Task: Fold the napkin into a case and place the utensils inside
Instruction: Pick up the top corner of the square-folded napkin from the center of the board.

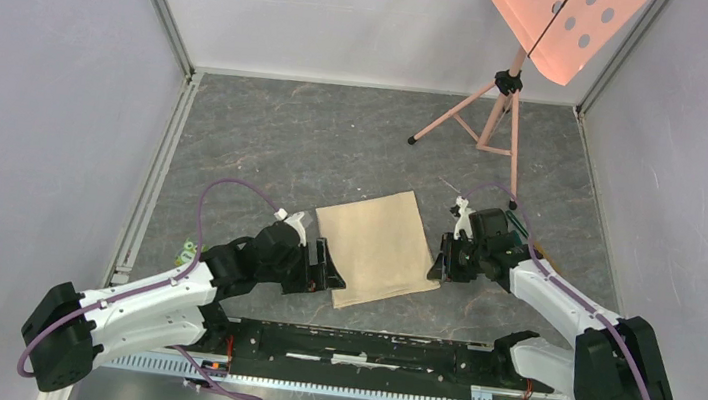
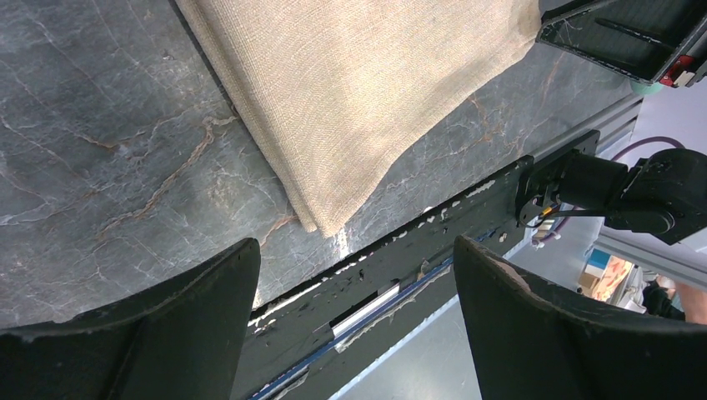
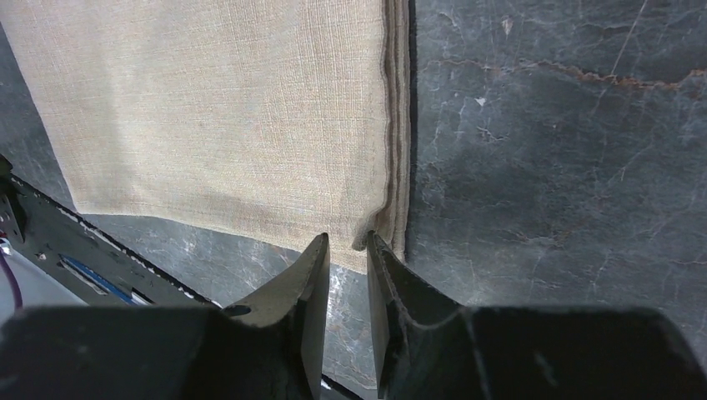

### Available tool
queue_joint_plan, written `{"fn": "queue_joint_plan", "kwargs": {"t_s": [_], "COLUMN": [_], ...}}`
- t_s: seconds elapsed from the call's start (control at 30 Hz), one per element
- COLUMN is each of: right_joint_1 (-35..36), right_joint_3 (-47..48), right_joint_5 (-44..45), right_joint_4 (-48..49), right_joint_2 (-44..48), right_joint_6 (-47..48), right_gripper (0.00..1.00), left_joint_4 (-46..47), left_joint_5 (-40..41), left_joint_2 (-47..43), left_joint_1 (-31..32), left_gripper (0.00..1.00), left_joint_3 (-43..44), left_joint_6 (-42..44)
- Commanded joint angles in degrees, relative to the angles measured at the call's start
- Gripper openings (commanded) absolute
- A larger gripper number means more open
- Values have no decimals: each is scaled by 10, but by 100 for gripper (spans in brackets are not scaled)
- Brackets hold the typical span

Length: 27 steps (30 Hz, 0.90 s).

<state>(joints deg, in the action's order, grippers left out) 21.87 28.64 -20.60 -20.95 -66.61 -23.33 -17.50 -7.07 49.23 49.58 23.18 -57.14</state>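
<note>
The beige napkin (image 1: 380, 248) lies folded in layers on the grey marbled table, a rough rectangle between my two arms. My left gripper (image 1: 327, 267) sits just off its near left corner. In the left wrist view it (image 2: 357, 243) stands wide open with nothing between its fingers, and the napkin (image 2: 358, 92) lies ahead of it. My right gripper (image 1: 442, 260) is at the near right corner. In the right wrist view its jaws (image 3: 348, 237) stand a narrow gap apart, and the napkin's (image 3: 233, 125) stacked edge bunches at the tips. Utensils show partly behind my right arm.
A pink tripod stand (image 1: 495, 116) carrying a perforated pink board (image 1: 561, 22) stands at the back right. A black rail (image 1: 353, 351) runs along the near edge between the arm bases. A small green object (image 1: 189, 247) sits by the left arm. Walls enclose the table.
</note>
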Motion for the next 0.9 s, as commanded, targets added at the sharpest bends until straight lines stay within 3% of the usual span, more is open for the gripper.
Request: {"fn": "queue_joint_plan", "kwargs": {"t_s": [0.0, 0.3, 0.4, 0.5, 0.6, 0.73, 0.87], "right_joint_1": [4, 4, 4, 4, 18, 47, 67], "right_joint_3": [-8, -9, -5, 1, 19, 45, 70], "right_joint_5": [0, 23, 22, 16, 10, -4, -37], "right_joint_4": [22, 20, 21, 25, 26, 48, 94], "right_joint_2": [-5, -9, -7, -5, -9, -24, -54], "right_joint_6": [-2, 7, 6, 3, 4, -7, -29], "right_gripper": [30, 31, 22, 3, 0, 1, 0], "left_joint_4": [7, 4, 4, 3, -4, 8, 3], "left_joint_5": [11, 13, 12, 16, 27, 24, 6], "left_joint_2": [-2, -5, -2, 0, 2, 25, 81], "left_joint_1": [-3, -4, -3, -4, -4, -4, -4], "left_gripper": [92, 92, 92, 92, 91, 74, 65], "left_joint_3": [20, 22, 23, 22, 19, 16, 28], "left_joint_6": [6, 7, 7, 6, -3, -2, 5]}}
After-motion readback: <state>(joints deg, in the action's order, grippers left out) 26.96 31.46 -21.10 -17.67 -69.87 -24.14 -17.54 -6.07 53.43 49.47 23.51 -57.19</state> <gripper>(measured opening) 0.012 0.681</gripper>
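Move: The top layer's near-right corner, on the square-folded napkin, is right at the right hand's part-open fingertips: level fore and aft, perhaps 1 cm left and 1 cm below. From that hand the napkin's far-right corner is some 17 cm ahead and 6 cm left, its near-left corner about 18 cm left and 8 cm back. The near-left corner is roughly 2 cm back from the left hand, straight in line and 5 cm below; the top layer's corner is 5 cm ahead and 18 cm right of the left hand. Settling barely half a centimetre lower, the right hand shuts its fingers on the top layer's near-right corner, then draws the pinched cloth left across the napkin, quickening late, for about 3 cm while rising 1.5 cm and turning slightly counter-clockwise. At the very end the left hand starts sinking, about 1.5 cm, over the near-left corner, its wide-open fingers beginning to close. ##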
